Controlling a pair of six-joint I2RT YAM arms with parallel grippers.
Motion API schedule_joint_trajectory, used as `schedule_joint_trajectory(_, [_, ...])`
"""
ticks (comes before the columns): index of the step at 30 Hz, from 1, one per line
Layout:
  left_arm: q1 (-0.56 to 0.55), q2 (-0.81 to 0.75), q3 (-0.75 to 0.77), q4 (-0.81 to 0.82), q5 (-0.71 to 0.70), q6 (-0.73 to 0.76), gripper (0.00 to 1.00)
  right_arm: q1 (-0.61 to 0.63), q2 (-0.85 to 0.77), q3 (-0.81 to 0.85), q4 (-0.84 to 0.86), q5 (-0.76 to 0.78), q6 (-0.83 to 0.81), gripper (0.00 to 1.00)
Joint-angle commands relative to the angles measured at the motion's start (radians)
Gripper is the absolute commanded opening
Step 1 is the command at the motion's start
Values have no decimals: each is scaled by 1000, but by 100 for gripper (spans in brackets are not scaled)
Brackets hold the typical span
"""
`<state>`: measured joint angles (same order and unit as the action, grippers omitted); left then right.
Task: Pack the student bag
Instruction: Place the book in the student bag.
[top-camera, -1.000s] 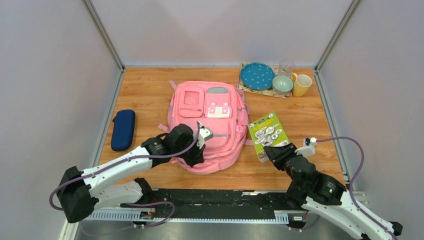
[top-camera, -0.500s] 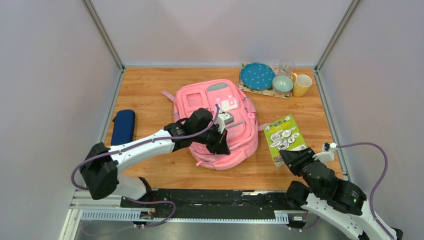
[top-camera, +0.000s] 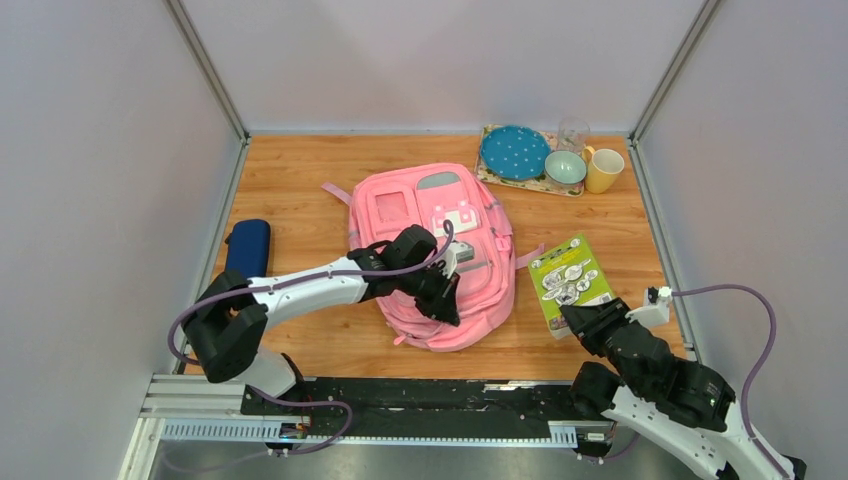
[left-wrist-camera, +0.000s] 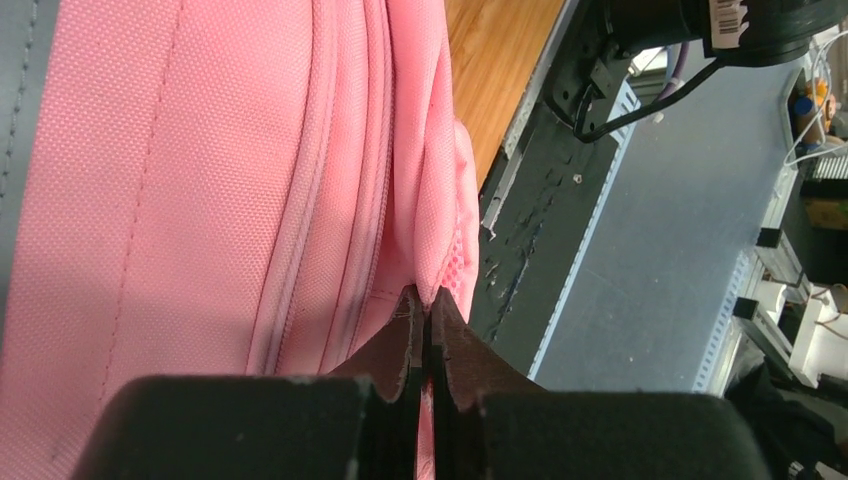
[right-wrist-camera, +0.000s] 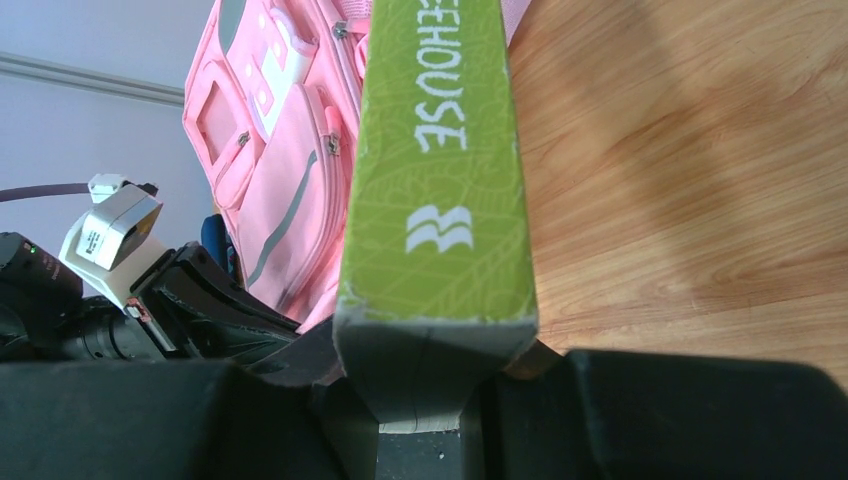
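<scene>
The pink student bag (top-camera: 420, 215) lies flat on the wooden table, front pockets up. My left gripper (top-camera: 446, 300) sits over its near right part. In the left wrist view this gripper (left-wrist-camera: 428, 303) is shut on a fold of the bag's pink fabric (left-wrist-camera: 200, 170) by a seam. My right gripper (top-camera: 577, 318) is shut on the near end of a green book (top-camera: 570, 278) just right of the bag. In the right wrist view the book (right-wrist-camera: 440, 150) shows its spine between the jaws of the right gripper (right-wrist-camera: 432, 350), with the bag (right-wrist-camera: 270, 180) behind it.
A navy zip case (top-camera: 246, 252) lies at the left table edge. At the back right are a blue plate (top-camera: 514, 152), a bowl (top-camera: 565, 167), a yellow mug (top-camera: 604, 170) and a glass (top-camera: 573, 132). Grey walls enclose three sides; a black rail (top-camera: 420, 395) runs along the near edge.
My left gripper has dragged the bag to the right. The right gripper has carried the book to the right and nearer the table's front edge.
</scene>
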<state>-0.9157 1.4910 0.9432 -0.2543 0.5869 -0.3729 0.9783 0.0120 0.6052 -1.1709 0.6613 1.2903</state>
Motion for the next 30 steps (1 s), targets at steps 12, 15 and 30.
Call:
schedule_joint_trajectory(12, [-38,22,-21,41,27,11,28,-1,-50,53,70,41,18,0])
schedule_joint_trajectory(15, [-43,26,-20,38,19,17,26,0,-50,51,70,40,20,0])
schedule_joint_trajectory(30, [-135,37,20,-51,-217,120,33,0,-50,48,71,41,23,0])
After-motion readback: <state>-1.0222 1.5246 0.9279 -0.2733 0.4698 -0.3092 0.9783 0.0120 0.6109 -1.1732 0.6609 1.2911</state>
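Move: The left fingers, pointing right and down, are shut on the student bag's near rim, so the rim lies right at the fingertips. The bag's middle is about 12 cm ahead, 3 cm left and 5 cm lower; the side strap lies some 12 cm ahead and 14 cm right. The green book's middle is roughly 6 cm ahead and 21 cm right. From the right hand gripping its near end, the book's middle is 7 cm ahead and 2 cm left, the bag's near rim about 24 cm left. Down about 3 cm and back some 2 cm, the left hand eases at the bag's near edge while its fingers open to about a third, letting go of the pinched rim but staying astride the fabric; its fingers tip slightly farther down near the end. The right hand stays put, keeping its grip on the green book's near end. ##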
